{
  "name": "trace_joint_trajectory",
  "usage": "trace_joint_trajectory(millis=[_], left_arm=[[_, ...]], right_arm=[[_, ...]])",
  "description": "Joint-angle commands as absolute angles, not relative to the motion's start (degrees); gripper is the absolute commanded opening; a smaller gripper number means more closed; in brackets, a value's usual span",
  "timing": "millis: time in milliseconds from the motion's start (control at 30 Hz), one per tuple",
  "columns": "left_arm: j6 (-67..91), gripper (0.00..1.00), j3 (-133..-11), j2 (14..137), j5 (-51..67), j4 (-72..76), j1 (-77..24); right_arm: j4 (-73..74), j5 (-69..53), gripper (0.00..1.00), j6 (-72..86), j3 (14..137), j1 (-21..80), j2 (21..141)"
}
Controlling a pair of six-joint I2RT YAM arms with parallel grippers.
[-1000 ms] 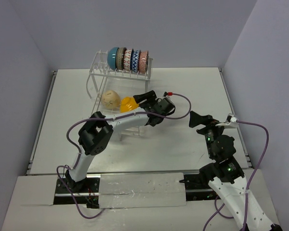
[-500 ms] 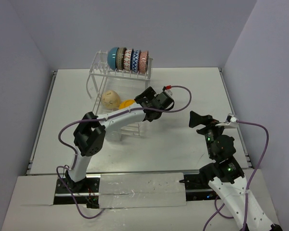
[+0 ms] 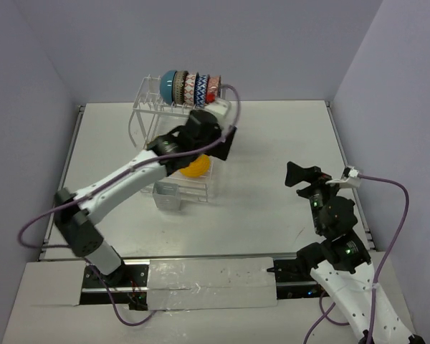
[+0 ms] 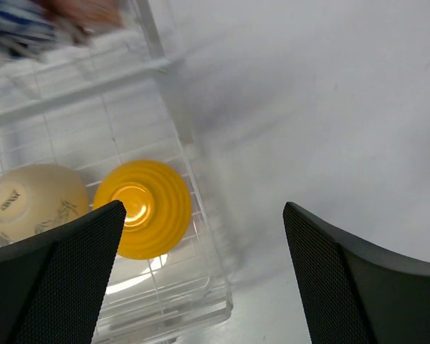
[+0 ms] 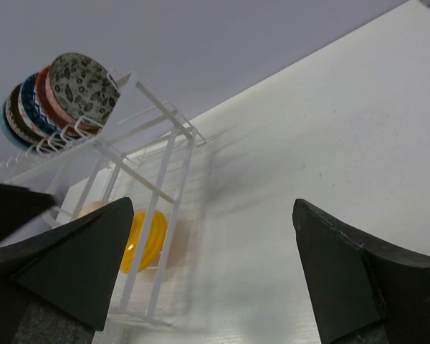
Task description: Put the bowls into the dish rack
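Observation:
The white wire dish rack [image 3: 147, 115] stands at the table's back, left of centre. Several bowls [image 3: 190, 87] stand on edge in its top tier, the teal one leftmost; they also show in the right wrist view [image 5: 64, 93]. The orange-yellow bowl [image 4: 142, 208] lies upside down on the lower tier beside the tan bowl [image 4: 32, 201]. The orange-yellow bowl also shows from above [image 3: 196, 168] and in the right wrist view [image 5: 143, 240]. My left gripper [image 4: 201, 287] is open and empty, above the rack's right end [image 3: 222, 143]. My right gripper [image 3: 306, 175] is open and empty, right of the rack.
The grey cutlery cup [image 3: 168, 195] hangs on the rack's near side. The left arm reaches across the rack and hides the tan bowl from above. Walls close in the white table [image 3: 272, 136] at the back and both sides.
My left gripper let go of the orange-yellow bowl in the lower tier, then rose and turned over the rack. The right arm barely moved.

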State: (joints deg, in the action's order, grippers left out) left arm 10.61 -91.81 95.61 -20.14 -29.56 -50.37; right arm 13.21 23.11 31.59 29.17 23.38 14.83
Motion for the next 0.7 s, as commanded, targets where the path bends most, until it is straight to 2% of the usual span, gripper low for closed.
trace_joint_trajectory(millis=[0, 367, 667], left_arm=[[19.8, 0.98, -86.8, 83.4, -11.9, -22.7, -44.1], [18.0, 0.99, -71.4, 57.3, -27.1, -26.7, -31.2], [18.8, 0.99, -57.8, 38.9, -36.8, -31.0, -28.3]], right_arm=[[15.7, 27.2, 1.0, 29.9, 35.8, 23.5, 17.0], [22.8, 31.6, 1.0, 23.0, 48.3, 23.6, 22.0], [23.0, 35.5, 1.0, 19.1, 48.6, 24.4, 15.4]])
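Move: The yellow bowl, already upside down on the rack's lower tier, lies about 4 cm ahead of the left hand, 9 cm to its left and some 18 cm below. The cream bowl is 10 cm farther left and 5 cm farther out than it. The grey cup stands about 6 cm back, 17 cm left and 20 cm below the left hand. From the right hand the yellow bowl lies about 15 cm ahead, 33 cm left and 20 cm below. The yellow bowl stays behind, untouched, as the left hand sweeps up and then mostly left, away from it and across above the lower tier, some 28 cm left and 10 cm up, drawing back 8 cm later on. Its wrist turns about 35 degrees counter-clockwise while the wide-open fingers tip upward. The empty right hand, still open, rises about 8 cm, easing right and slightly back. ##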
